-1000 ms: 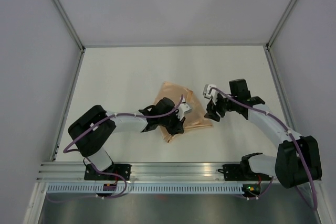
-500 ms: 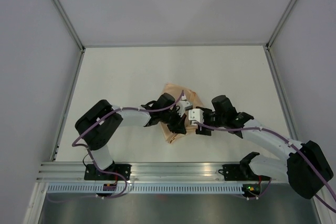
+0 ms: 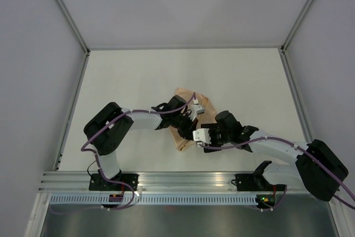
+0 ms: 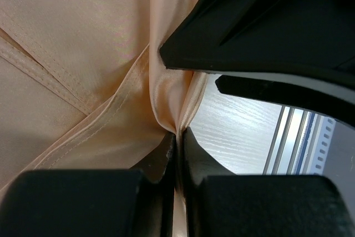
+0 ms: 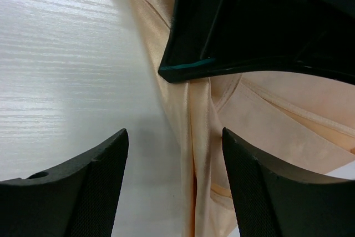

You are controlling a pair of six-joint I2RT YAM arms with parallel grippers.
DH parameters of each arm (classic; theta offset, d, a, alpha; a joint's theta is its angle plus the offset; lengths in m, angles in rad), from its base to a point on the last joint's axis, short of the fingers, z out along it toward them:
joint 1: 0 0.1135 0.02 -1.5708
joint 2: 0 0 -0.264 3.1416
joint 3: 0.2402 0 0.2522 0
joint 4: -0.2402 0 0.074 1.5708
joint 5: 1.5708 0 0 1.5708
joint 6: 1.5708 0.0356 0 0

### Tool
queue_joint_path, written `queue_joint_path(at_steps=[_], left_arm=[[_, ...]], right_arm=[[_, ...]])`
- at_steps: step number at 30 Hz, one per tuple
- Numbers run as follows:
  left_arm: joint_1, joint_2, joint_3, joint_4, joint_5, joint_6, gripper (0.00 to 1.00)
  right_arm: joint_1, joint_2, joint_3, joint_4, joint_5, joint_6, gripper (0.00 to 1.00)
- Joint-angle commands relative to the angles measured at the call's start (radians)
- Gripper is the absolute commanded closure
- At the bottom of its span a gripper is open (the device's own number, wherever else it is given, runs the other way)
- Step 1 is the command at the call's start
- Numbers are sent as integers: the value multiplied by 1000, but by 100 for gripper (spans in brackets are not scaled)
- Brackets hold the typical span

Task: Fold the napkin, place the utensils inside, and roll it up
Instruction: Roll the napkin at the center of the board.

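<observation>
The peach-orange napkin (image 3: 181,140) lies bunched in the middle of the table, largely covered by both grippers. My left gripper (image 3: 188,122) is shut on a raised fold of the napkin (image 4: 172,98), its fingertips (image 4: 166,151) pinching the cloth. My right gripper (image 3: 194,132) is close against it from the right and stands open. Its fingers (image 5: 105,181) straddle a ridge of the napkin (image 5: 199,131) without touching it. The left gripper's dark body (image 5: 249,26) fills the top of the right wrist view. There are no utensils on the table.
The white table (image 3: 138,81) is bounded by grey walls at the left, back and right. An aluminium rail (image 3: 166,181) carrying the arm bases runs along the near edge. It shows again (image 4: 294,137) just beyond the pinched fold.
My right arm has swung left and nearer, bringing its open gripper up beside the left one. The napkin has been gathered into a narrower bunch. The left gripper kept its hold.
</observation>
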Motion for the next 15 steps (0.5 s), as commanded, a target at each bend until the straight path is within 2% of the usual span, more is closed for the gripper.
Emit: queue_joint_path(at_steps=[1, 7, 15], left_arm=[[6, 40, 17, -70, -2, 13, 98], [11, 51, 26, -75, 12, 13, 98], [22, 56, 35, -84, 23, 15, 98]], right_arm=[[25, 27, -17, 94, 43, -31, 27], [43, 83, -8, 121, 72, -30, 37], [45, 145, 52, 78, 61, 4, 68]])
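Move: The right hand, fingers pointing left and down, straddles the napkin's gathered edge; the stretch between its open fingers is about 2 cm below, 1 cm forward and 1 cm left. The left fingers, still pinching that edge, are some 4 cm left, 1 cm forward and 1 cm lower. The napkin's near corner lies roughly 9 cm left and 4 cm back. From the left hand, the stretch being gripped lies about 4 cm right, level front to back and about 1 cm lower. Downwards first, then easing forward and left, the right hand settles about 2 cm lower over the napkin's gathered edge, ending about 1 cm farther forward and 1 cm farther left. Its fingers close from wide open to roughly half that gap, drawing in on both sides of the gathered cloth beside the left fingers. The left hand stays in place and keeps its pinch. ##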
